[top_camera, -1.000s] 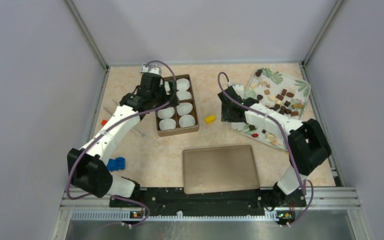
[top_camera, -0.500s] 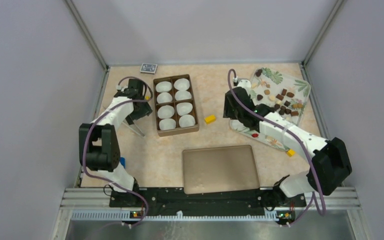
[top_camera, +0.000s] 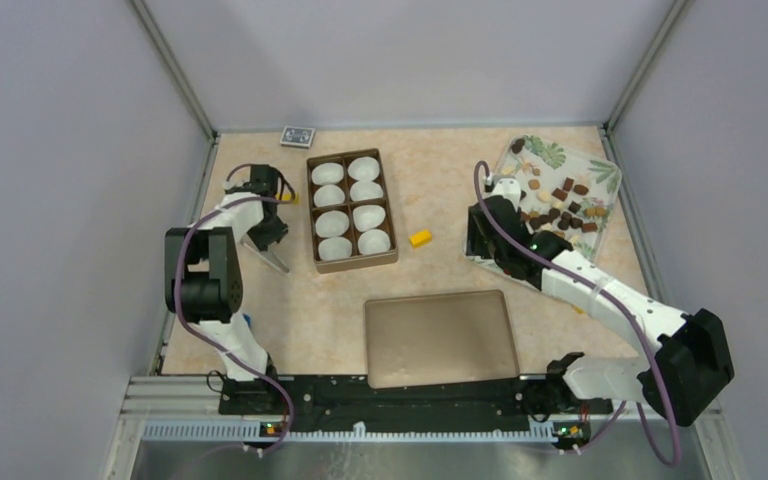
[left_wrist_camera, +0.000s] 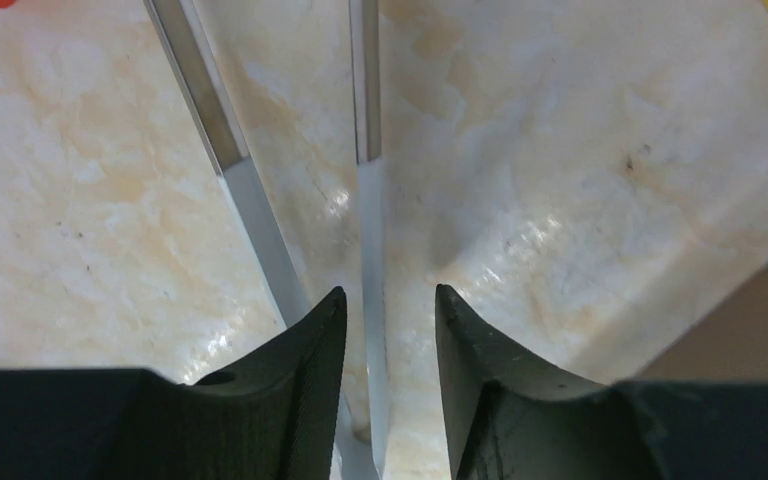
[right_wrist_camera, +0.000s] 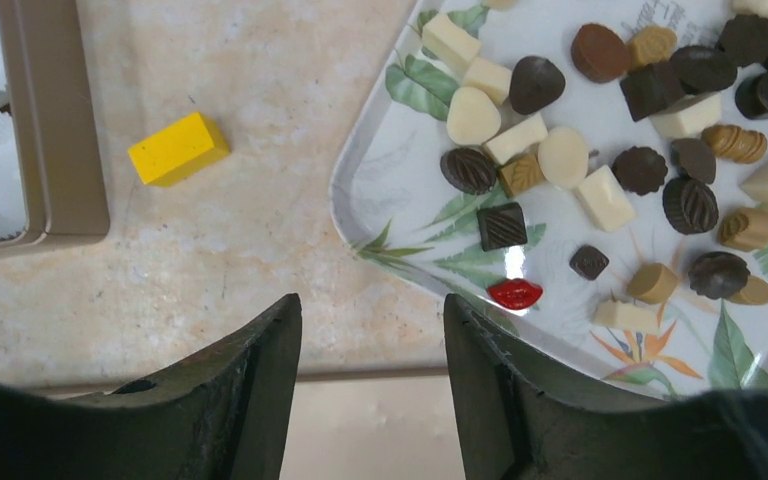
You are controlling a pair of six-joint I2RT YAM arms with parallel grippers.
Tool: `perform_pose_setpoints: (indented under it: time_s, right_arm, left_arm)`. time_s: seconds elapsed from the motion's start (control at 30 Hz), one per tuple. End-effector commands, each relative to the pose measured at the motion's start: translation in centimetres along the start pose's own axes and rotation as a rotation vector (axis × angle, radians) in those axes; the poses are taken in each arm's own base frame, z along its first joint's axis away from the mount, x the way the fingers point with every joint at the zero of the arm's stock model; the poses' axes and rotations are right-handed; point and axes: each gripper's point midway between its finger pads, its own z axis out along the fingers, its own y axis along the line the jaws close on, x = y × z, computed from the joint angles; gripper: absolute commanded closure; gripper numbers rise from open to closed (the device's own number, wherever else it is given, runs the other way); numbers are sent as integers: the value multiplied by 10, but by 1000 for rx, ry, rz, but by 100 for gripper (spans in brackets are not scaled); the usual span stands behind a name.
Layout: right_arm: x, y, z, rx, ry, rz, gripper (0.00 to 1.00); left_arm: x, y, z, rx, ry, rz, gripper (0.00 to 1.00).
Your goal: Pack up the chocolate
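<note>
Many small dark, brown and cream chocolates (right_wrist_camera: 640, 170) lie on a leaf-patterned tray (right_wrist_camera: 400, 180), at the back right in the top view (top_camera: 560, 200). A brown box (top_camera: 352, 210) holds several empty white paper cups. My right gripper (right_wrist_camera: 372, 305) is open and empty, above the table beside the tray's near-left edge (top_camera: 482, 235). My left gripper (left_wrist_camera: 390, 300) is open, low over metal tweezers (left_wrist_camera: 368, 230) lying left of the box (top_camera: 272, 258). One tweezer arm runs between its fingers without being clamped.
The flat brown lid (top_camera: 440, 338) lies near the front. A yellow block (top_camera: 420, 238) sits between box and tray, and another small yellow piece (top_camera: 294, 197) by the box's left side. A red lips-shaped candy (right_wrist_camera: 515, 293) lies on the tray. A patterned card (top_camera: 298, 135) is at the back.
My left arm swung off the box to the left and came down over the tweezers. My right arm drew back toward the near-left edge of the tray.
</note>
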Motion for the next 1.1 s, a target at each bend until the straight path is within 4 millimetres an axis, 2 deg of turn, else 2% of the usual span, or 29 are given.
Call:
perform_pose_setpoints:
  time_s: [0.0,0.1,0.17,0.3,0.37,0.53,0.6,0.7,0.8,0.87,0.93,1.0,1.07]
  right_arm:
    - [4,-1,-1,4,-5,15,46]
    - [8,1,2,5,13,24,46]
    - [8,1,3,6,17,30,46]
    - [4,1,1,10,7,38,46]
    - [1,1,0,12,6,37,46]
    - [-7,-4,-10,12,-11,12,46]
    - [-8,-8,-15,21,-25,11,46]
    - [-11,-13,-22,23,-44,27,46]
    - [-19,-16,-31,16,-78,51,46]
    - [-25,-21,-38,24,-110,75,46]
    - [-29,-28,-45,37,-144,104,46]
    - [-32,-34,-52,50,-171,134,46]
    - [-33,-39,-58,49,-187,149,46]
  left_arm:
    - [-4,0,18,-5,7,-8,62]
    - [0,2,24,-14,24,-7,65]
    - [3,5,28,-22,37,-16,71]
    - [2,10,22,-26,36,-26,89]
    - [-2,11,9,-18,38,-5,100]
    - [-13,37,-27,-76,-17,24,100]
    - [-23,40,-50,-53,-64,36,100]
    - [-43,30,-94,50,-169,90,100]
    - [-53,-12,-152,187,-313,202,100]
    - [-48,-52,-189,282,-370,289,100]
    - [-38,-94,-213,392,-357,361,100]
    - [-19,-143,-231,522,-322,471,100]
    - [3,-186,-244,582,-312,582,100]
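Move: The open left fingers hang astride one leg of the metal tongs, whose middle lies about 1 cm ahead, 1 cm to the left and 2 cm below. A red block is some 9 cm to the left and 1 cm back, a yellow block about 8 cm ahead and 6 cm right; the paper-cup box is centred 20 cm right and 6 cm ahead. From the right hand the tongs lie roughly 47 cm left, 8 cm ahead and 14 cm below. The left hand pinches one tongs leg, lifts 20 cm and swings right towards the box; empty right rises too. ##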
